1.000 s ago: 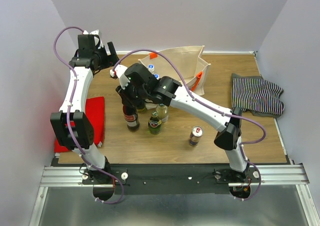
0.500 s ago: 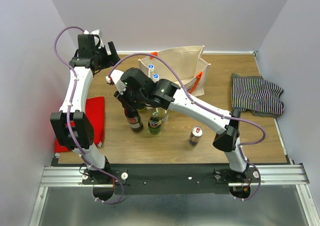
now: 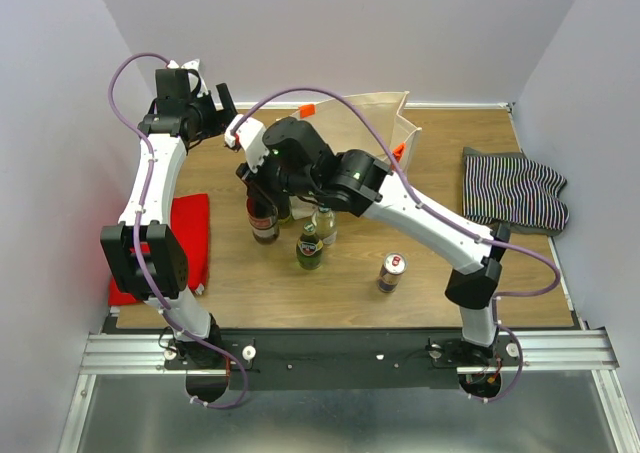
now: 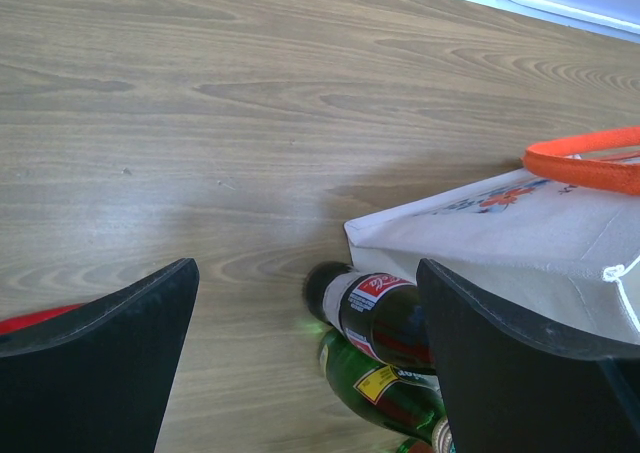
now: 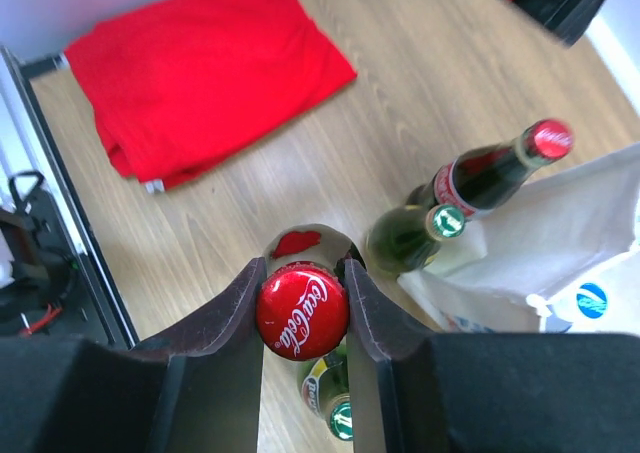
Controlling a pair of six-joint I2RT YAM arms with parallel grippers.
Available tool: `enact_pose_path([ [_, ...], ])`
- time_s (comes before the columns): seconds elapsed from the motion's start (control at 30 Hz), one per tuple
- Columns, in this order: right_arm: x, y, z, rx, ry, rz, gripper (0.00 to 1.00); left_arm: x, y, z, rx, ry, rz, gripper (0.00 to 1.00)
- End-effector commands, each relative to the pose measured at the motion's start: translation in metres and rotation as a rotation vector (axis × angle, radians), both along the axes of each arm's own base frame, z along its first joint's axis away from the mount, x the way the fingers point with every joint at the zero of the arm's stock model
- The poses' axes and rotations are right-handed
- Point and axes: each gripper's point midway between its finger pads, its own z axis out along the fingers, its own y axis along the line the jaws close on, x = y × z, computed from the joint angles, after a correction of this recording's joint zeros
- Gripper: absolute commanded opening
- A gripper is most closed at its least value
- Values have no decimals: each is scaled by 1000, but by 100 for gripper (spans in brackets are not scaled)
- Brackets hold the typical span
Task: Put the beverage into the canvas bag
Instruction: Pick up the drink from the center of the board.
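My right gripper (image 5: 301, 309) (image 3: 262, 188) is shut on the red-capped neck of a dark cola bottle (image 3: 263, 220), the beverage, which hangs upright in front of the cream canvas bag (image 3: 360, 123). In the right wrist view the red cap (image 5: 301, 311) sits squeezed between both fingers, with the bag (image 5: 560, 243) to the right. My left gripper (image 3: 222, 103) (image 4: 308, 273) is open and empty at the back left, beside the bag's corner (image 4: 520, 233) and its orange handle (image 4: 585, 158).
A second cola bottle (image 5: 490, 173), green bottles (image 5: 410, 238) (image 3: 310, 248) and a clear bottle (image 3: 325, 223) stand near the bag's front. A can (image 3: 391, 271) stands nearer me. Red cloth (image 3: 185, 238) lies left, striped cloth (image 3: 515, 188) right. A blue cap (image 5: 592, 299) shows inside the bag.
My right arm has risen with the cola bottle still gripped, lifting it almost straight up. The left arm has stayed put.
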Motion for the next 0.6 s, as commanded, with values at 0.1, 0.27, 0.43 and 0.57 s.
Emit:
enact_pose_path([
  [0.1, -5, -16, 175, 436, -251, -5, 1, -3, -1, 23, -14, -60, -13, 99],
  [0.27, 0, -28, 197, 460, -316, -43, 1, -4, -6, 24, -26, -68, -42, 99],
  [0.43, 3, -43, 220, 498, -378, -81, 1, -6, -12, 28, -38, -82, -75, 99],
  [0.57, 2, -57, 243, 544, -434, -102, 1, -7, -13, 29, -40, -88, -81, 99],
])
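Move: The cola bottle already hangs by its red cap from the right gripper. The canvas bag it is bound for is centred about 20 cm ahead, 18 cm right and 19 cm below. The other cola bottle stands some 13 cm ahead, 1 cm right; the tall green bottle 9 cm ahead, 3 cm right; the clear bottle 4 cm ahead, 13 cm right, all roughly 20 cm lower. From the left gripper the bag lies about 28 cm right, 2 cm back and 12 cm below. Keep the right gripper's pinch on the red cap and carry the already lifted cola bottle on upward, about 7 cm nearly straight up, slowing as it climbs. Tip the fingers up some 10 degrees on the way, and near the end let the hand start drifting forward and to the right by about 1 cm. ##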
